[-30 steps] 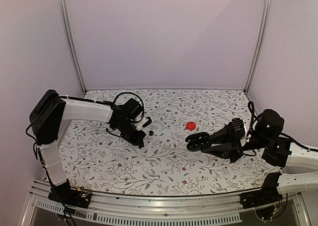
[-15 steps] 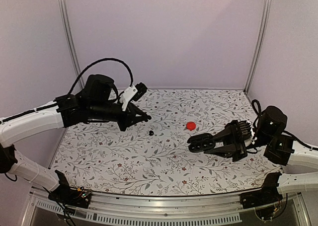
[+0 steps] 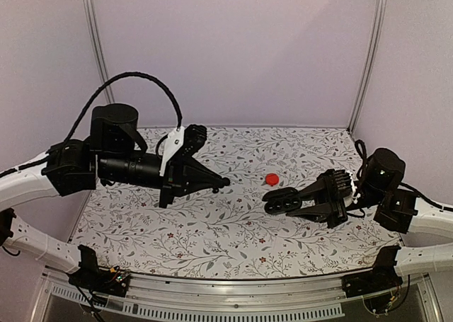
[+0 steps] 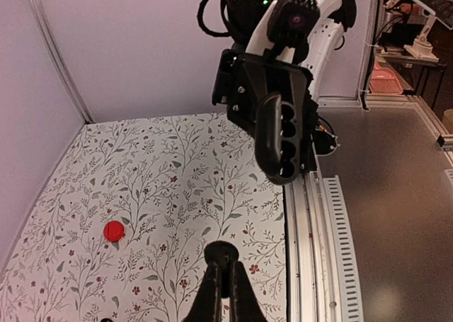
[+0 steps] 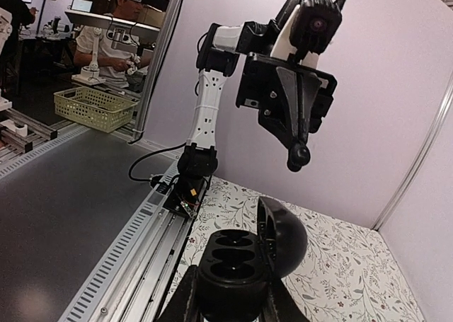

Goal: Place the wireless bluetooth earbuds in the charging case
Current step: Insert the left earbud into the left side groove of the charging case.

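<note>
My left gripper [image 3: 221, 183] hangs above the middle of the table, pointing right, shut on one tiny black earbud [image 4: 221, 254] that sticks out past its fingertips. In the right wrist view the earbud [image 5: 298, 156] shows as a round bead at the tip of the left gripper [image 5: 296, 146]. My right gripper [image 3: 294, 203] is shut on the base of the charging case [image 5: 235, 262]. The case's lid [image 5: 285, 238] stands open and its sockets are empty. The case [image 3: 278, 201] faces the left gripper, a short gap to the right of the earbud.
A flat red disc [image 3: 272, 178] lies on the floral table cover [image 3: 212, 237] just behind the case, also seen as the disc [image 4: 114, 231] in the left wrist view. The metal rail [image 3: 233, 290] runs along the near edge.
The left arm has lifted off the table and swung right, carrying the earbud toward the case. The right gripper with the open case has barely moved.
</note>
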`<move>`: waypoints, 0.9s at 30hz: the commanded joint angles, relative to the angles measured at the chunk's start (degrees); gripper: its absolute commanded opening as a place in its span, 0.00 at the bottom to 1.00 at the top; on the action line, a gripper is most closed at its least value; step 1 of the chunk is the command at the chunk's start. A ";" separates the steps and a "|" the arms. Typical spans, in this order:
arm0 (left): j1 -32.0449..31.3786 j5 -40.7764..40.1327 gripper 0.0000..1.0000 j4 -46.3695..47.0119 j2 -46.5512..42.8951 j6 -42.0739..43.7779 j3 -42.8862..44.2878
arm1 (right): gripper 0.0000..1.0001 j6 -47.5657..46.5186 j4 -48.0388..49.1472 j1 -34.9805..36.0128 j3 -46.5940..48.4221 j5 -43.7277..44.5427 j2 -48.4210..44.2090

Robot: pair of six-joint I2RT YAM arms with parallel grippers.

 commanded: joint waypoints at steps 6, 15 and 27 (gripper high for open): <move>-7.78 -4.38 0.00 -9.47 8.06 2.93 11.81 | 0.00 7.24 0.16 0.44 1.39 4.32 4.10; -9.16 -4.38 0.00 -10.54 12.06 3.06 14.86 | 0.00 9.16 -0.01 0.45 1.90 6.59 4.95; -9.88 -4.25 0.00 -7.83 16.55 2.20 15.88 | 0.00 8.90 0.24 0.47 1.76 7.35 5.19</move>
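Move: The charging case, held open in my right hand, lies about 12 cm to the right of my left hand, 4 cm back and roughly 1 cm lower. On the table about 31 cm below my left hand, the other earbud sits some 25 cm farther out and 4 cm left, and the red case some 29 cm out and 15 cm right. From my right hand, the gripped left earbud is about 14 cm left, 4 cm ahead and 1 cm higher. I carry the gripped earbud right about 6 cm and back 3 cm towards the near end of the open case, my left hand first rising 2 cm, then sinking 4 to 5 cm while its fingers tip some 10 degrees further down. My right hand keeps hold of the case and brings it forward 3 cm, down 2 cm and slightly left to meet the earbud, rolling its top about 10 degrees forward. ##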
